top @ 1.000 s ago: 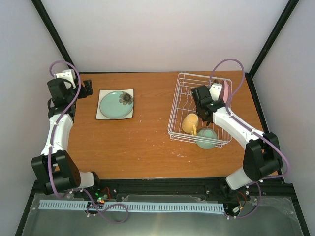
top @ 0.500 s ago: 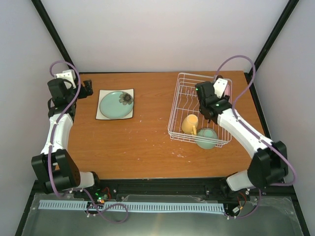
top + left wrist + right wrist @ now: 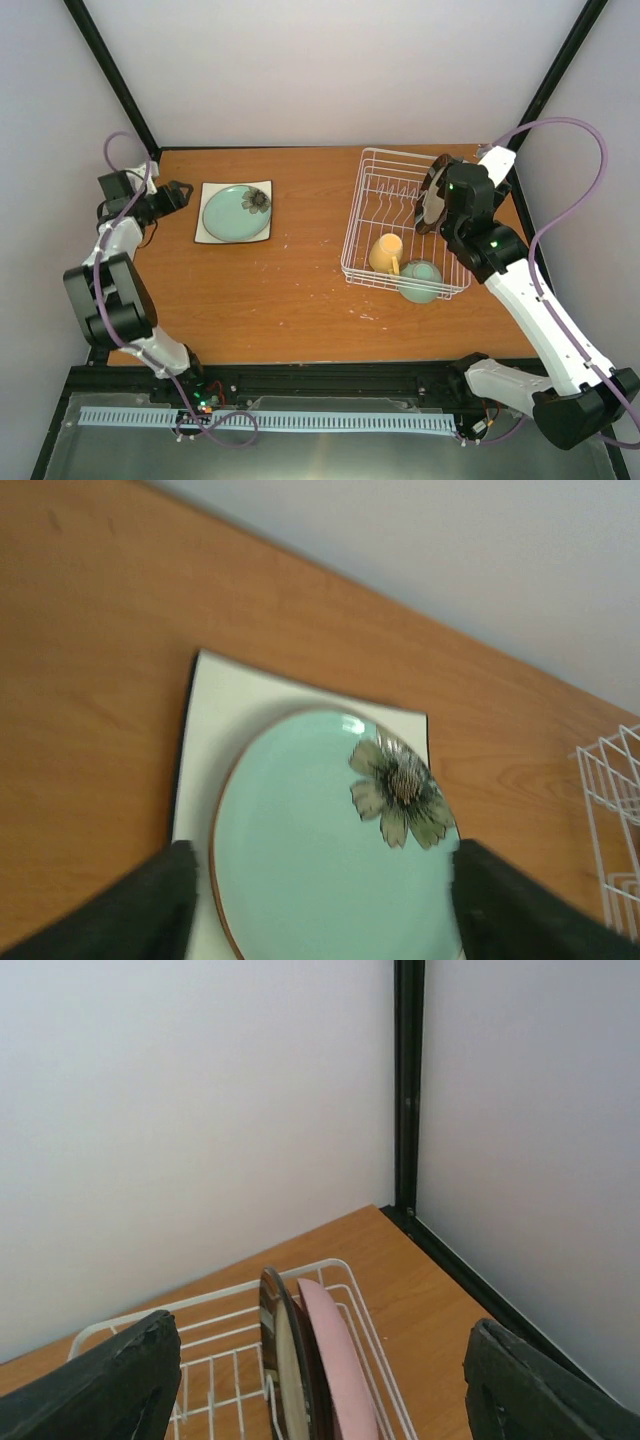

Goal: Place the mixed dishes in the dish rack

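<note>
The mint-green plate with its flower mark [image 3: 237,212] [image 3: 330,850] lies on the white square plate [image 3: 212,190] [image 3: 215,710] at the table's back left. My left gripper [image 3: 180,190] [image 3: 320,905] stands open at their left edge, its fingers still well above the table. At the right is the dish rack [image 3: 368,190] [image 3: 210,1310]. It holds the pale yellow mug [image 3: 386,252], the mint-green bowl [image 3: 421,281], and the black-rimmed plate [image 3: 432,195] [image 3: 283,1360] upright beside the pink plate [image 3: 340,1360]. Above those plates my right gripper [image 3: 447,200] [image 3: 320,1370] hangs open and empty.
Black frame posts [image 3: 408,1090] rise at the back corners, close behind the rack. White walls close in the table [image 3: 300,290] on three sides. The right arm's cable [image 3: 590,180] loops out over the right edge.
My right gripper opened, let go of the black-rimmed plate in the rack and lifted up and to the right. My left arm folded down towards the stacked plates.
</note>
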Robot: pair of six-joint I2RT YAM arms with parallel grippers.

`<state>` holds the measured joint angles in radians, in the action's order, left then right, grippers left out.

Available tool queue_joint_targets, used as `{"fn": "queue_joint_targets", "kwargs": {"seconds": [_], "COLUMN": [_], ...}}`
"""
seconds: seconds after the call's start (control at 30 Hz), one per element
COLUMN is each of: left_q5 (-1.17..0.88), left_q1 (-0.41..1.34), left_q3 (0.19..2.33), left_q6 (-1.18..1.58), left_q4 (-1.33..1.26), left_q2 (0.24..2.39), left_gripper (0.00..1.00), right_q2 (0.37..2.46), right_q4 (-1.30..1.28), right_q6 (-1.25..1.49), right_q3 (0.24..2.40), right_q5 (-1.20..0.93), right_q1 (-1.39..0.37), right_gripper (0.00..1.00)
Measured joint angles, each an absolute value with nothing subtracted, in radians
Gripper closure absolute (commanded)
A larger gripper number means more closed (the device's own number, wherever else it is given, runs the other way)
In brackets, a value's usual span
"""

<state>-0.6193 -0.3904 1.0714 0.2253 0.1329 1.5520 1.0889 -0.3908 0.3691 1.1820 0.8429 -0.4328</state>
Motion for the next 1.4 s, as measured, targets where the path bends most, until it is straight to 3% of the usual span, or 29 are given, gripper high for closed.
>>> {"fn": "queue_joint_targets", "kwargs": {"seconds": [0.07,0.13,0.43,1.23,1.3,1.4], "left_q5": [-0.675,-0.712,-0.747,-0.701,-0.701,-0.704], "left_q1": [-0.397,-0.398,-0.398,-0.32,-0.311,-0.3], "left_q3": [1.093,1.103,1.155,1.216,1.224,1.241], "left_q6": [0.222,0.212,0.151,0.119,0.119,0.12], "left_q4": [0.17,0.205,0.36,0.411,0.407,0.4], "left_q2": [1.636,1.708,1.822,1.963,1.972,1.993], "left_gripper": [0.56,0.57,0.49,0.49,0.52,0.68], "right_q2": [1.088,1.093,1.142,1.143,1.143,1.143], "right_q4": [-0.376,-0.368,-0.344,-0.295,-0.295,-0.295], "right_q6": [0.358,0.353,0.343,0.332,0.331,0.329], "right_q3": [1.187,1.187,1.187,1.187,1.187,1.187], "right_q5": [0.822,0.799,0.712,0.672,0.673,0.673], "right_q1": [-0.433,-0.433,-0.433,-0.433,-0.433,-0.433], "right_gripper": [0.24,0.24,0.24,0.24,0.24,0.24]}}
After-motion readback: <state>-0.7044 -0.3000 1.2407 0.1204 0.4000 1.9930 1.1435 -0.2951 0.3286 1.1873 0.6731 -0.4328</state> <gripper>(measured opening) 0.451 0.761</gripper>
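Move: The green flowered plate lies about 12 cm to the right of my left hand, some 3 cm farther out and 17 cm below it. The square pad under the plate has its middle about 1 cm nearer in line with my hand. From my empty right hand the plate is some 60 cm left, 13 cm ahead and 35 cm down; the dish rack's middle is only about 10 cm left and 11 cm ahead of that hand, 31 cm down. I drop my left hand some 15 cm, quickly at first and then easing, towards the green plate's left rim, tipping the fingers down about 25 degrees and narrowing them to half open early on. Near the bottom I slide right and a little forward so the rim comes between the fingers, bearing against the plate. My right hand, still open and empty, shifts about 4 cm left and forward high over the rack, turning slightly counter-clockwise. ##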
